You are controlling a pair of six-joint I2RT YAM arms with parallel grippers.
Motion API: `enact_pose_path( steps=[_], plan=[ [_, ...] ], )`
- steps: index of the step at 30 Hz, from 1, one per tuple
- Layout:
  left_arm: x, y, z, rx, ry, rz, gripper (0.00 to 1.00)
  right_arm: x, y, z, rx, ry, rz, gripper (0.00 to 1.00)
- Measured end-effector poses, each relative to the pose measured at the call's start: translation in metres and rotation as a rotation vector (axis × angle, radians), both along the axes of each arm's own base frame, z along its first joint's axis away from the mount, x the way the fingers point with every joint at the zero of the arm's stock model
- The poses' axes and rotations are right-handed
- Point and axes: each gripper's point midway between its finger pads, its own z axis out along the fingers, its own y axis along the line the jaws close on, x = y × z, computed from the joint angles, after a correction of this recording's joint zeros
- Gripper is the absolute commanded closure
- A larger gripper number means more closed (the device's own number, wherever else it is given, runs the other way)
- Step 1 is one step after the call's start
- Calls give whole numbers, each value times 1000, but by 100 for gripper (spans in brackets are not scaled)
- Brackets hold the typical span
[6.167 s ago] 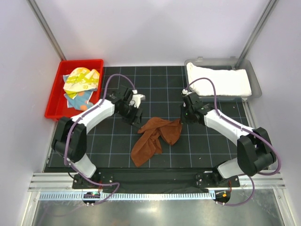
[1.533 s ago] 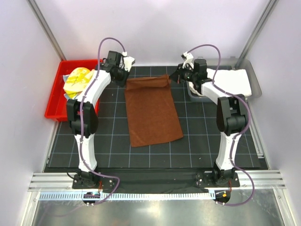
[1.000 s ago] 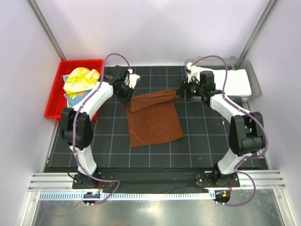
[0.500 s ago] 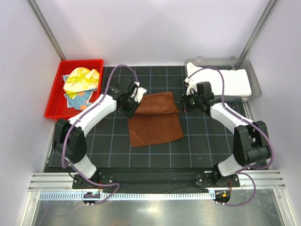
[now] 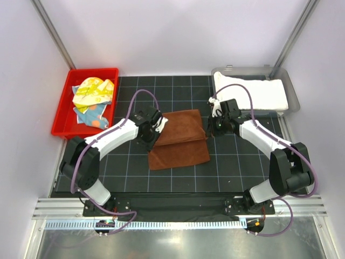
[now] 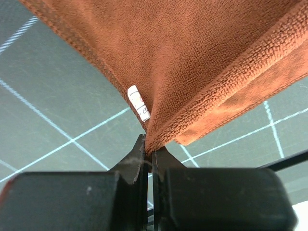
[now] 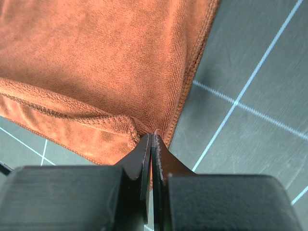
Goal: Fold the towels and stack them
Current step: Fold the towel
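Observation:
The rust-brown towel (image 5: 180,137) lies on the black grid mat, its far half drawn over its near half. My left gripper (image 5: 153,138) is shut on the folded layer's left corner. In the left wrist view the brown cloth (image 6: 192,57) and its small white label (image 6: 137,102) run into the closed jaws of that gripper (image 6: 150,147). My right gripper (image 5: 209,132) is shut on the right corner, where the cloth (image 7: 96,62) meets its tips (image 7: 152,137). The white towel (image 5: 253,93) lies folded in the grey tray (image 5: 291,91). The yellow towel (image 5: 92,91) and the blue spotted towel (image 5: 91,114) lie crumpled in the red bin (image 5: 60,117).
The black grid mat (image 5: 237,167) covers the table between the red bin at the back left and the grey tray at the back right. White walls and slanted metal posts close in the sides. A metal rail (image 5: 178,208) runs along the near edge.
Both grippers have carried the brown towel's far edge toward the near side and lowered it, so the towel went from spread flat to folded over itself.

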Motion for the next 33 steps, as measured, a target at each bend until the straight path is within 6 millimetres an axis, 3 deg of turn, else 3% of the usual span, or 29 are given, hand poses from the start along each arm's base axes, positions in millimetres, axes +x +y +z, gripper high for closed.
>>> enact_pose_path(
  steps=[4,8,11,15,21,25,28,33],
  plan=[
    [-10,-5,-5,-39,40,1,89,-11,-1,-8,-16,43,-15,89],
    [-18,-5,-7,-46,74,12,73,-27,3,-17,-29,103,-24,71],
    [-27,-1,-7,-29,111,17,64,-42,3,-21,-29,156,-46,64],
    [-39,5,-4,-13,159,32,52,-56,-2,-13,-22,192,-115,60],
    [-46,-7,21,-114,150,53,48,-53,-7,-5,-4,199,-280,58],
    [-33,-13,30,-173,96,109,46,-52,-1,-14,62,244,-419,52],
    [-9,-9,32,-233,70,210,44,-58,6,-29,86,293,-478,52],
    [55,18,37,-277,-21,373,45,-44,7,-45,38,284,-510,55]
  ],
)
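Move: The brown towel's flap is already drawn most of the way back, its two corners in the nearly shut fingertips. The near left corner of the towel's bottom layer lies about 7 cm back from the left hand and 4 cm below; its near right corner is some 10 cm back, 1 cm right and 6 cm below the right hand. The red bin sits roughly 18 cm ahead and 25 cm left of the left hand, the clear bin 17 cm ahead and 17 cm right of the right hand. The towel flap is drawn back some 5 cm towards the near edge, and both hands open to about half and let its corners go. The left hand then rises and swings forward along the towel's left side about 10 cm, turning counter-clockwise; the right stays by the right edge, turns some 30 degrees clockwise and sinks close to the cloth. ##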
